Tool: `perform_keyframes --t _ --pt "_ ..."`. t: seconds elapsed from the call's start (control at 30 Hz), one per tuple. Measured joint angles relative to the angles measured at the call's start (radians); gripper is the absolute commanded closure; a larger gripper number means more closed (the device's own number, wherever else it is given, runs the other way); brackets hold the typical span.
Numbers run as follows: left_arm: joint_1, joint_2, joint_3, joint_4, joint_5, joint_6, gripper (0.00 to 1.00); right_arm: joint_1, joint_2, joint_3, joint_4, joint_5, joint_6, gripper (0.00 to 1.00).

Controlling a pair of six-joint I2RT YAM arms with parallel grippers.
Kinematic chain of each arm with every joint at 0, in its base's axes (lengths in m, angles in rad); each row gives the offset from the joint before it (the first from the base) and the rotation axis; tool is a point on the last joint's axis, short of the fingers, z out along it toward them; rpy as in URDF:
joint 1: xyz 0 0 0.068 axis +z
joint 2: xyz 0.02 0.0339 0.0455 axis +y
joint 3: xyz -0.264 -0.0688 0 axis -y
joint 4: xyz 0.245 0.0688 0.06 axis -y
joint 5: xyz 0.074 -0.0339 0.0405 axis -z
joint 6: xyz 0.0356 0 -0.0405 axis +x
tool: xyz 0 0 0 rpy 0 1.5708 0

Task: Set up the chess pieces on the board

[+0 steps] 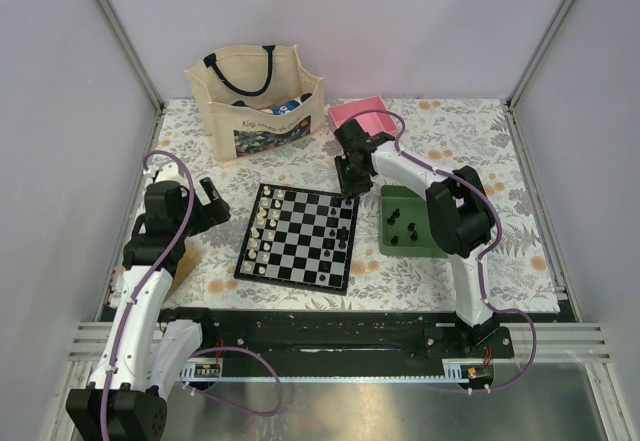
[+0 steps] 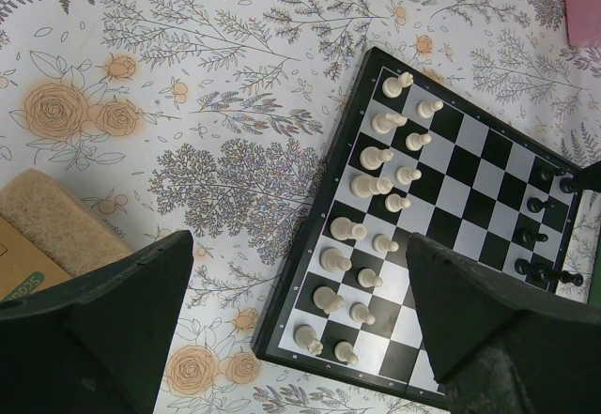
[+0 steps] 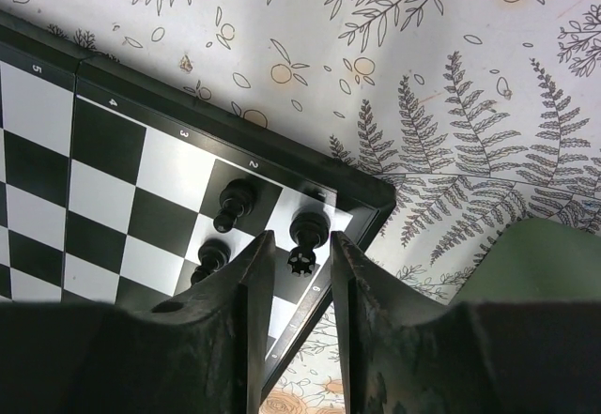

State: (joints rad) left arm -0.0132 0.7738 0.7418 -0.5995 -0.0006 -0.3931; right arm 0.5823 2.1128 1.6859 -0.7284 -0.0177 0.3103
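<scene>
The board (image 1: 297,238) lies mid-table, with cream-white chessmen in two rows on its left side. A few black chess pieces (image 1: 343,233) stand along its right side, and more (image 1: 405,223) rest in the green tray (image 1: 390,243). My right gripper (image 3: 300,238) hangs over the board's far right corner (image 3: 371,198), its jaws a little apart on either side of a black rook (image 3: 307,234) that stands on the corner square, a gap on each side. Two more black pieces (image 3: 233,204) stand just beside it. My left gripper (image 2: 299,243) is wide open above the tablecloth at the board's left edge (image 2: 310,245), holding nothing.
A beige tote bag (image 1: 258,96) stands at the back left and a pink box (image 1: 357,111) behind the right arm. A tan sponge-like block (image 2: 47,226) lies near the left gripper. White walls and metal rails enclose the table.
</scene>
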Motion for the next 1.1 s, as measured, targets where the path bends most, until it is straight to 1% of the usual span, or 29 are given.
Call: perform_keyframes --t 0.1,0.3,0.47,0.57,0.7,0.8,0.97,1.03,1.1 --pt "0.0 0.0 0.0 0.0 0.0 0.0 0.01 0.0 0.0 0.0 -0.001 -0.001 -0.002 0.59" --pt "0.0 0.001 0.0 0.0 0.0 0.0 0.01 0.0 -0.002 0.005 -0.003 -0.006 -0.004 0.48" --pt "0.0 0.002 0.0 0.0 -0.001 0.0 0.01 0.0 -0.031 0.003 -0.009 0.009 -0.008 0.32" --pt "0.0 0.002 0.0 0.0 -0.001 0.0 0.01 0.0 -0.094 -0.01 -0.011 0.046 -0.013 0.24" --pt "0.0 0.003 0.0 0.0 0.0 0.0 0.01 -0.001 -0.226 -0.045 -0.011 0.111 -0.023 0.07" --pt "0.0 0.006 0.0 0.0 0.0 0.0 0.01 -0.009 -0.335 -0.084 -0.008 0.159 -0.026 0.0" --pt "0.0 0.015 0.0 -0.001 0.0 0.0 0.01 -0.06 -0.454 -0.167 0.003 0.231 -0.01 0.01" --pt "0.0 0.015 0.0 -0.001 0.0 0.0 0.01 -0.088 -0.5 -0.242 0.036 0.265 -0.005 0.01" --pt "0.0 0.015 0.0 -0.001 0.0 0.0 0.01 -0.12 -0.542 -0.322 0.063 0.267 0.001 0.01"
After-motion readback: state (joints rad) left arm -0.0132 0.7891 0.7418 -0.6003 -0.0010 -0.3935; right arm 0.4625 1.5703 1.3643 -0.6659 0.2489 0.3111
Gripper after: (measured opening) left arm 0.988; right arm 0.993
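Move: The black rook stands on the board's far right corner square, between the right hand's barely parted fingers, about 1 cm below the hand point. The next black pieces, in the green tray, centre some 13 cm to the right, 6 cm back and 3 cm lower; another black piece stands about 3 cm left of the rook. The pink box lies about 17 cm ahead and 4 cm right. From the left hand, the tray pieces are roughly 43 cm right, 4 cm ahead and 15 cm below. The black rook is left on its corner square as the right fingers, already loosened around it, spread to fully open and the hand lifts clear, slowly and then fast, by about 13 cm. Rising, it swings right some 12 cm, off the board to over the green tray, fingertips tipping forward about 20 degrees and the wrist turning clockwise; at the end it starts to sink a little. ##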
